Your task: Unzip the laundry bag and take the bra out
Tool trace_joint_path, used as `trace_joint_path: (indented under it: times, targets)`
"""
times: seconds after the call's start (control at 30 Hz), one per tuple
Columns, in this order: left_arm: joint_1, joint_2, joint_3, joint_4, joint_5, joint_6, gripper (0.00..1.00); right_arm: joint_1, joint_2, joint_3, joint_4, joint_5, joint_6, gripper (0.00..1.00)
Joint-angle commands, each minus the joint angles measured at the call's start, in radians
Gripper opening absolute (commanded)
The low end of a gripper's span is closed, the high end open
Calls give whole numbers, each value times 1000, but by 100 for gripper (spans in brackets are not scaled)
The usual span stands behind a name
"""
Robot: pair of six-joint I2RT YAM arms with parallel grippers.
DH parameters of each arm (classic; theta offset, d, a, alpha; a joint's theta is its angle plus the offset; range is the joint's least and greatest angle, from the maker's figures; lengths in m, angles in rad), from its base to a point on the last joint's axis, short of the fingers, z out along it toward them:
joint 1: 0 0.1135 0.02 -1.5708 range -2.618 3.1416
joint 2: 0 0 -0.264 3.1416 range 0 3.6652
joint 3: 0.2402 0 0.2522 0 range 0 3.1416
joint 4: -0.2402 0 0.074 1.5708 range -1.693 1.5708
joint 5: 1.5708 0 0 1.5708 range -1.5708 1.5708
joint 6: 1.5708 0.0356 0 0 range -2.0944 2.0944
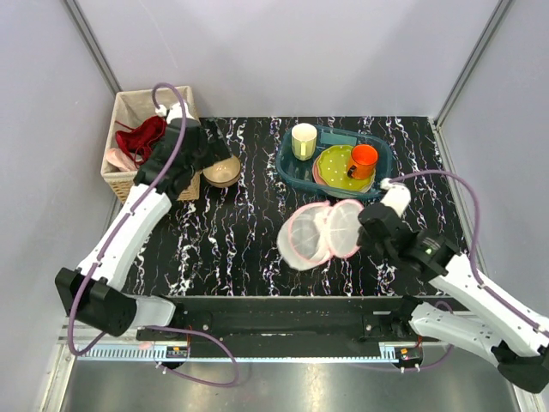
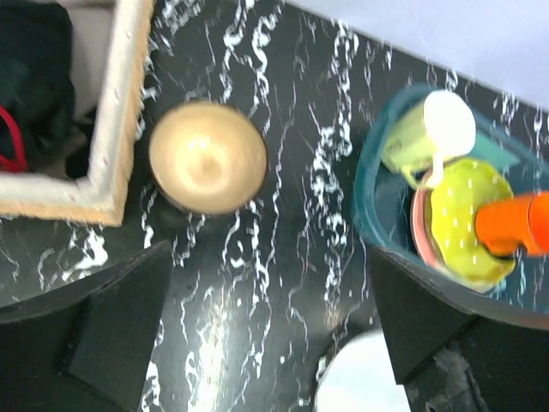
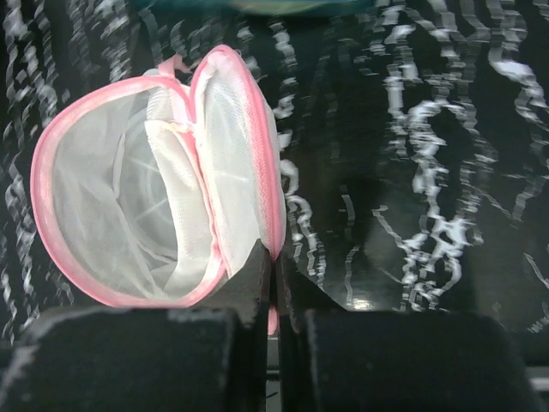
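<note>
The laundry bag hangs unzipped above the black marbled table, its two white mesh halves with pink trim spread apart. In the right wrist view the laundry bag shows only white mesh inside. My right gripper is shut on the bag's pink edge. The maroon bra lies in the wicker basket at the far left. My left gripper hangs just right of the basket, above the table. In the left wrist view the left gripper is open with nothing between its fingers.
A tan bowl stands beside the basket, under the left gripper. A teal tray at the back holds a pale yellow cup, green and pink plates and an orange cup. Grey walls close in the table.
</note>
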Motion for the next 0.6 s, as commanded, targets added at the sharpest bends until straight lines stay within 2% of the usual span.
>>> trace_joint_path:
  times: [0.0,0.03,0.07,0.1,0.23,0.57]
  targets:
    - [-53,-110,-113,54,-9,-25,99,-107,-82,27,-174,174,84,45]
    - [-60,-151,-130,44,-2,-25,99,-119,-94,19,-193,183,92,75]
    - [-79,-168,-159,38,7,-26,99,-124,-107,24,-197,186,107,93]
    - [-87,-191,-173,33,26,-23,99,-124,-110,35,-197,184,112,100]
    - [-123,-325,-280,12,49,-20,99,-123,-82,64,-185,186,117,100]
    - [-150,-592,-592,-27,144,-17,99,-123,111,85,-46,100,35,100]
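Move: The laundry bag is pinched by its pink-rimmed flap in the shut right fingers; its middle lies about 8 cm left of that hand, 1 cm ahead and some 8 cm lower. From the right hand, the green plate is about 17 cm ahead, 1 cm left and 10 cm below, and the orange cup 19 cm ahead and 4 cm right. From the left hand, the bag is roughly 20 cm right, 18 cm back and 20 cm below. Rightward, the right hand swings about 7 cm with the bag's rim still pinched at first, turning some 15 degrees clockwise; its fingers spring wide open on the way and let go, then it eases a couple of centimetres back left and slightly forward over the bag. The empty left hand, staying open, draws back about 13 cm and sinks 6 or 7 cm, away from the basket and bowl, turning slightly clockwise. ##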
